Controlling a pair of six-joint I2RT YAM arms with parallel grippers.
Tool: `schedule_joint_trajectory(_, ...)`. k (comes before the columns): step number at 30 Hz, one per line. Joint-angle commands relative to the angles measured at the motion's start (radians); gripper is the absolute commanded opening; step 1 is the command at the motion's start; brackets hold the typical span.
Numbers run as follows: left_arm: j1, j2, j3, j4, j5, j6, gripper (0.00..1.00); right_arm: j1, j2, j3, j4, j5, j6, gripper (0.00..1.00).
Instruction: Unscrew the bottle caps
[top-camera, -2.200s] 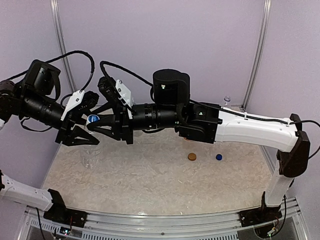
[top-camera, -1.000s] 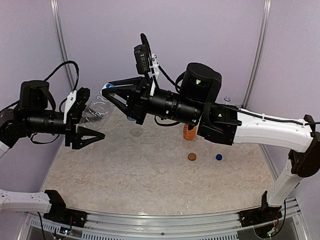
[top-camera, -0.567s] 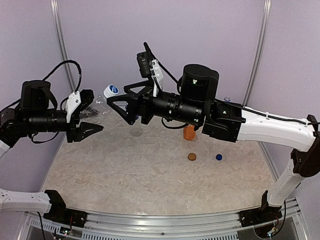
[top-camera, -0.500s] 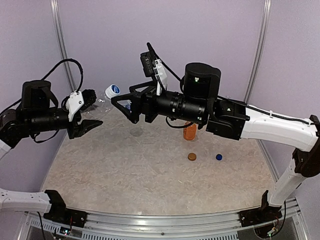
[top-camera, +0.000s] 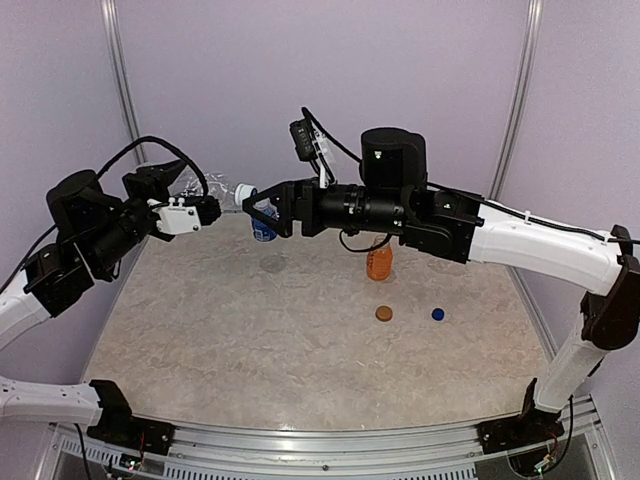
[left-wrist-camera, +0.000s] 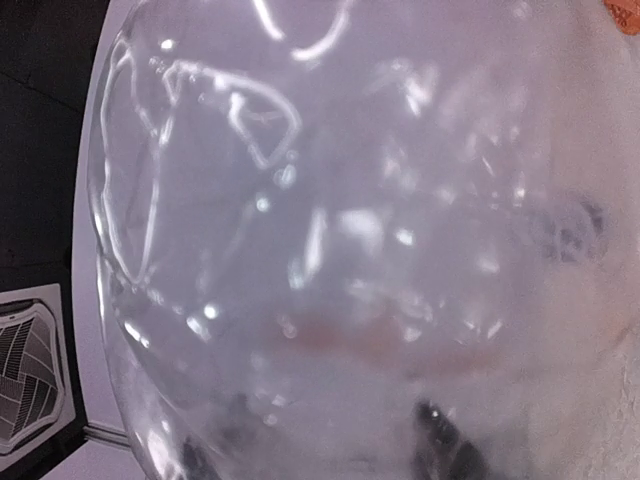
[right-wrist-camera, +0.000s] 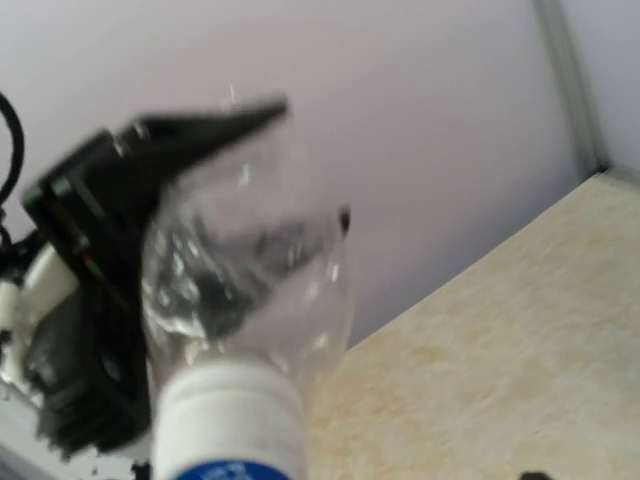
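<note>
My left gripper (top-camera: 200, 207) is shut on a clear plastic bottle (top-camera: 203, 190) and holds it in the air, lying sideways. Its whitish cap with a blue top (top-camera: 243, 193) points right. The bottle's body (left-wrist-camera: 330, 240) fills the left wrist view. My right gripper (top-camera: 256, 207) is open, its fingertips right at that cap. The cap (right-wrist-camera: 228, 425) shows low in the right wrist view, and the right fingers are out of that frame. A short orange bottle (top-camera: 379, 262) stands uncapped behind the right arm. An orange-brown cap (top-camera: 384, 313) and a blue cap (top-camera: 438, 314) lie on the table.
A blue-labelled bottle (top-camera: 263, 229) stands at the back, just behind the right fingertips. A clear round patch (top-camera: 272, 264) shows on the table (top-camera: 300, 380) below it. A small clear bottle top (top-camera: 455, 198) peeks over the right arm. Purple walls enclose the back and sides.
My left arm has swung the bottle up so its cap points right. My right gripper has moved left to the cap and its jaws have narrowed.
</note>
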Motion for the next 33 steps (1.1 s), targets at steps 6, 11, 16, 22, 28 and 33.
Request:
schedule_joint_trajectory(6,-0.021,-0.006,-0.029,0.078,-0.023,0.112,0.4,-0.014,0.088,0.085,0.057,-0.177,0.043,0.6)
schedule_joint_trajectory(11,-0.019,0.001,-0.02,0.063,-0.024,0.1,0.4,-0.015,0.081,0.066,0.076,-0.183,0.048,0.59)
schedule_joint_trajectory(16,-0.019,-0.002,-0.02,0.054,-0.026,0.091,0.4,-0.017,0.054,0.043,0.097,-0.164,0.044,0.52)
schedule_joint_trajectory(22,-0.023,-0.003,-0.02,0.025,-0.02,0.09,0.39,-0.02,0.064,0.043,0.109,-0.167,0.051,0.21)
schedule_joint_trajectory(28,-0.032,-0.014,-0.016,-0.038,-0.01,0.062,0.36,-0.022,0.075,0.052,0.079,-0.163,0.027,0.0)
schedule_joint_trajectory(33,-0.04,-0.038,0.215,-0.651,0.187,-0.328,0.34,0.07,0.104,0.146,-0.126,-0.092,-0.36,0.0)
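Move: The white cap on the clear bottle, which the left hand holds with its neck towards the right hand, is about 3 cm left of the right hand's open fingers, at their height. From the right hand, the blue-labelled bottle stands some 25 cm ahead, 3 cm left and 31 cm below; the orange bottle some 22 cm ahead, 24 cm right and 35 cm below. From the left hand, the cap is about 9 cm right and 4 cm back. The right fingers close on the white cap and pinch it, after the open hand has slid about 2.5 cm left over the cap, dipping 1 to 2 cm and rising again, and turned some 8 degrees counter-clockwise. The left hand keeps its grip and holds the bottle nearly still, until both hands ease down and back by about 1 cm at the very end. ##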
